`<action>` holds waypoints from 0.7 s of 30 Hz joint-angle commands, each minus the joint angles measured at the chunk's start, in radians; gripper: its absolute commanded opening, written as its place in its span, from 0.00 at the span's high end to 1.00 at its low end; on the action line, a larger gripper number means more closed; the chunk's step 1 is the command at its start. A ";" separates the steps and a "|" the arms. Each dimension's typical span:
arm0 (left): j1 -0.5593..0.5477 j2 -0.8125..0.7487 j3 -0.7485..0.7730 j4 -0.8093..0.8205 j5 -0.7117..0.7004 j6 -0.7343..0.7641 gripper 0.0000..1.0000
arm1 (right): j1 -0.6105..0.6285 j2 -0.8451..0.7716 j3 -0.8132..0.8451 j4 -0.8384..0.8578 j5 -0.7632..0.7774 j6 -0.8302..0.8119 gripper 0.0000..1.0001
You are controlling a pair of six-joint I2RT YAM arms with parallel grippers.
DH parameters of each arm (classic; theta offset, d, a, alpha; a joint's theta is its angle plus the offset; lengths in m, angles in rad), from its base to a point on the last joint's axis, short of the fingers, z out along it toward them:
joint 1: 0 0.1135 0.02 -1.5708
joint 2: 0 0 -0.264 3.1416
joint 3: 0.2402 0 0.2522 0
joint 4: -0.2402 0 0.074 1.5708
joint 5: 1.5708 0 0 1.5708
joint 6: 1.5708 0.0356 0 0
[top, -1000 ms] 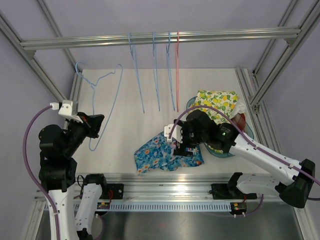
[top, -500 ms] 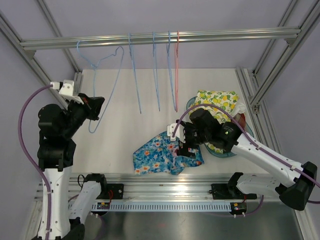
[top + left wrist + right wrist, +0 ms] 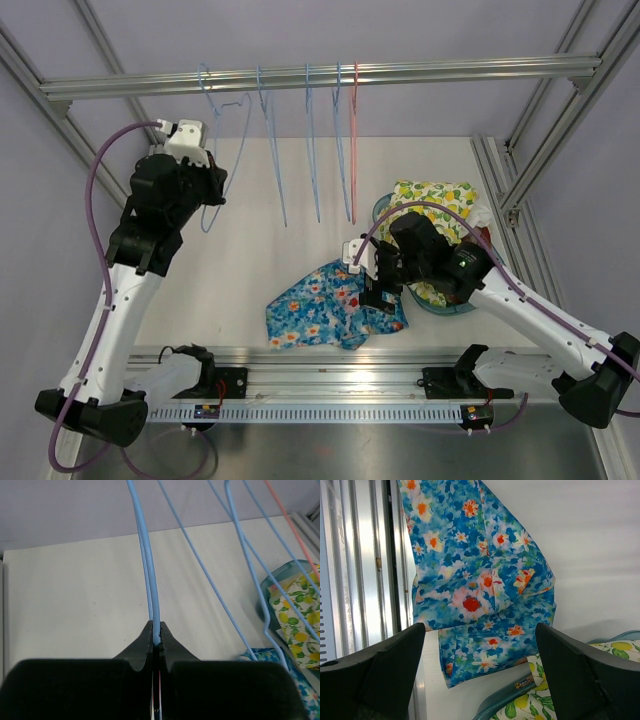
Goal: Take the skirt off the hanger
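The blue floral skirt [image 3: 330, 305] lies crumpled on the table near the front edge, free of any hanger. My right gripper [image 3: 378, 285] hovers well above its right end, open, with nothing between the fingers; the right wrist view shows the skirt [image 3: 480, 575] spread below the wide-apart jaws of the right gripper [image 3: 480, 630]. My left gripper [image 3: 213, 182] is raised at the back left, shut on the wire of an empty light-blue hanger [image 3: 235, 135]. Its hook reaches the rail; whether it is over the rail I cannot tell. In the left wrist view the hanger wire [image 3: 150, 570] runs straight up out of the left gripper [image 3: 157, 634].
An overhead rail [image 3: 420, 70] carries several bare blue hangers [image 3: 275, 160] and a pink hanger [image 3: 354, 140]. A teal basin [image 3: 497, 268] holding lemon-print cloth [image 3: 435, 205] stands right of the skirt. An aluminium frame [image 3: 330, 357] borders the near edge.
The left arm has moved the empty hanger back to the rail. The right gripper has drawn slightly back from the skirt, staying open. The skirt has barely shifted.
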 commanded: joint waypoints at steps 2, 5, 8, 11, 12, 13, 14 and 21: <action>-0.038 0.025 0.035 0.027 -0.128 0.052 1.00 | -0.019 -0.027 0.024 -0.002 -0.043 0.018 0.01; -0.055 0.008 -0.009 0.045 -0.124 0.052 1.00 | -0.019 -0.027 0.019 0.001 -0.054 0.015 0.00; -0.060 -0.010 -0.045 0.057 -0.110 0.034 0.90 | -0.020 -0.019 0.015 0.001 -0.075 0.005 0.01; -0.060 -0.056 -0.063 0.057 -0.095 0.014 0.71 | -0.019 -0.024 -0.020 0.024 -0.147 -0.027 0.00; -0.060 -0.065 -0.066 0.057 -0.092 0.007 0.62 | -0.019 -0.027 -0.028 0.027 -0.172 -0.051 0.01; -0.060 -0.081 -0.069 0.057 -0.087 -0.006 0.56 | -0.019 -0.032 -0.039 0.032 -0.196 -0.073 0.01; -0.060 -0.094 -0.075 0.060 -0.082 -0.011 0.50 | -0.020 -0.036 -0.063 0.033 -0.222 -0.126 0.01; -0.060 -0.248 -0.089 -0.016 -0.084 -0.049 0.06 | -0.020 -0.003 -0.137 0.035 -0.353 -0.388 0.01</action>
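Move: My left hand grips the near end of an empty blue hanger whose hook is up at the rod. The rod is about 18 cm ahead and 18 cm above that hand, dead in line. Two more blue hangers hang from the rod, roughly 11 and 19 cm to the right and also 17 cm ahead. My right hand is open; the floral skirt lies about 8 cm left, 1 cm back and 16 cm below it, the basket some 14 cm ahead and 19 cm right. I lower my left hand about 2 cm to set the hanger's hook on the rod, then spread the fingers wide, let go, and draw back towards my base about 5 cm, rising as I clear the wire. My open right hand, nearly still at first, then pulls back about 4 cm and sinks about 3 cm towards the skirt, turning some 15 degrees counter-clockwise. ##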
